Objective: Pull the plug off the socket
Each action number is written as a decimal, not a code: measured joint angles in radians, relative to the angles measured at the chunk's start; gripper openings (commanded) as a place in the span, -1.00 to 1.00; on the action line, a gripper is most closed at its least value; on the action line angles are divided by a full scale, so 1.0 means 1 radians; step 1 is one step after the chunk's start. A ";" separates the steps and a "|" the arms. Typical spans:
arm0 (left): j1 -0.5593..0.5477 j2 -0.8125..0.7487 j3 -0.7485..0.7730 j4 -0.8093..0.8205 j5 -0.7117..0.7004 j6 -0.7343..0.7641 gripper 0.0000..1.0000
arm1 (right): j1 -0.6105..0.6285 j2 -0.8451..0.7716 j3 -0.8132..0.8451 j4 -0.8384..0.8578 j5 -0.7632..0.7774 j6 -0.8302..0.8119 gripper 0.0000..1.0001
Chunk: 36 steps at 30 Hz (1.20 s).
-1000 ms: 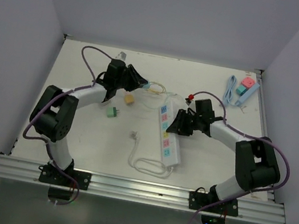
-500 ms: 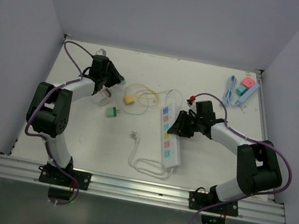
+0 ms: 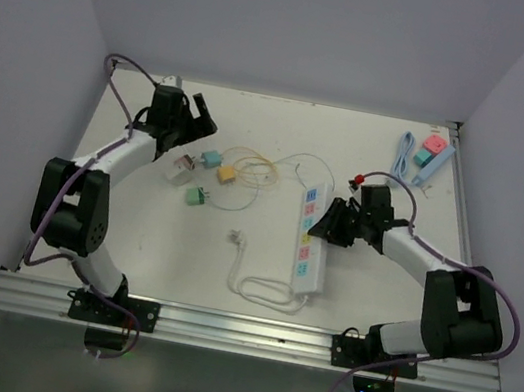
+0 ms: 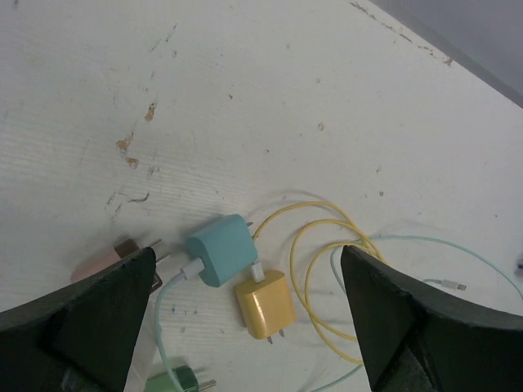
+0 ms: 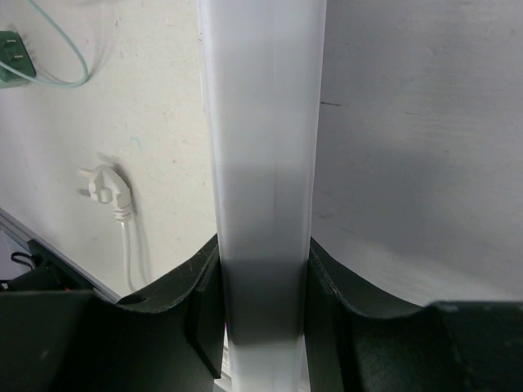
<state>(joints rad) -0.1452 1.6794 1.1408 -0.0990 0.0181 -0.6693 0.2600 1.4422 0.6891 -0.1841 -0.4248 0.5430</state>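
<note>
A white power strip (image 3: 311,237) with coloured sockets lies right of centre; no plug shows in it. My right gripper (image 3: 332,223) is shut on the strip's long sides, seen as a white bar (image 5: 261,122) between my fingers (image 5: 263,302). A teal plug (image 3: 211,159), a yellow plug (image 3: 227,176), a green plug (image 3: 197,195) and a pinkish plug (image 3: 183,164) lie loose at the back left. My left gripper (image 3: 196,127) is open and empty above the teal plug (image 4: 221,249) and the yellow plug (image 4: 263,304).
The strip's white cord loops near the front (image 3: 266,290) and ends in a white plug (image 3: 235,239), also in the right wrist view (image 5: 106,189). Thin yellow and teal cables (image 3: 267,169) trail from the loose plugs. Pink and blue items (image 3: 430,155) sit at the back right.
My left gripper has drawn back to the left, away from the strip, and the teal plug now lies on the table. My right gripper has shifted the strip to the right.
</note>
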 measured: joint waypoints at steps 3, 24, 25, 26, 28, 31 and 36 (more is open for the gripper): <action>0.000 -0.072 0.000 -0.037 -0.016 0.032 0.99 | -0.002 -0.031 -0.014 -0.018 0.023 0.004 -1.00; 0.001 -0.603 -0.359 -0.088 -0.106 0.298 0.99 | -0.031 -0.417 -0.155 -0.066 0.101 0.018 -1.00; 0.001 -0.607 -0.374 -0.084 -0.109 0.300 0.99 | -0.033 -0.440 -0.155 -0.071 0.123 0.019 -1.00; 0.001 -0.610 -0.389 -0.077 -0.112 0.304 0.99 | -0.035 -0.454 -0.155 -0.073 0.141 0.019 -1.00; 0.001 -0.613 -0.415 -0.070 -0.115 0.311 0.99 | -0.048 -0.451 -0.155 -0.074 0.160 0.019 -1.00; 0.001 -0.615 -0.438 -0.058 -0.116 0.319 0.99 | -0.079 -0.383 -0.155 -0.074 0.174 0.018 -1.00; 0.001 -0.630 -0.461 -0.016 -0.119 0.333 0.99 | -0.161 -0.245 -0.154 -0.048 0.120 0.030 -1.00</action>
<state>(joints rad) -0.1444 1.0492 0.6796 -0.1150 -0.1013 -0.3359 0.0990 1.1976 0.5346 -0.2321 -0.3046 0.5732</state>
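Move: The left hand, open and empty, is about 10 cm above the blue plug, which lies practically straight under it. Yellow plug: 7 cm right, 4 back; pink plug: 6 left, 2 back; clear adapter: 7 left, 6 back; green plug: 11 straight back. The right hand still pinches the power strip, whose middle is 3 cm back along it; the white cord plug lies some 19 cm left and 5 back. Back and some 5 cm to its left, the open left hand withdraws from the blue plug, arcing about 10 cm up before sinking most of that again, its left side rolling up. The right hand keeps its pinch on the power strip and carries it about 7 cm right, rising some 5 cm and coming down again, turning it about 15 degrees clockwise. ##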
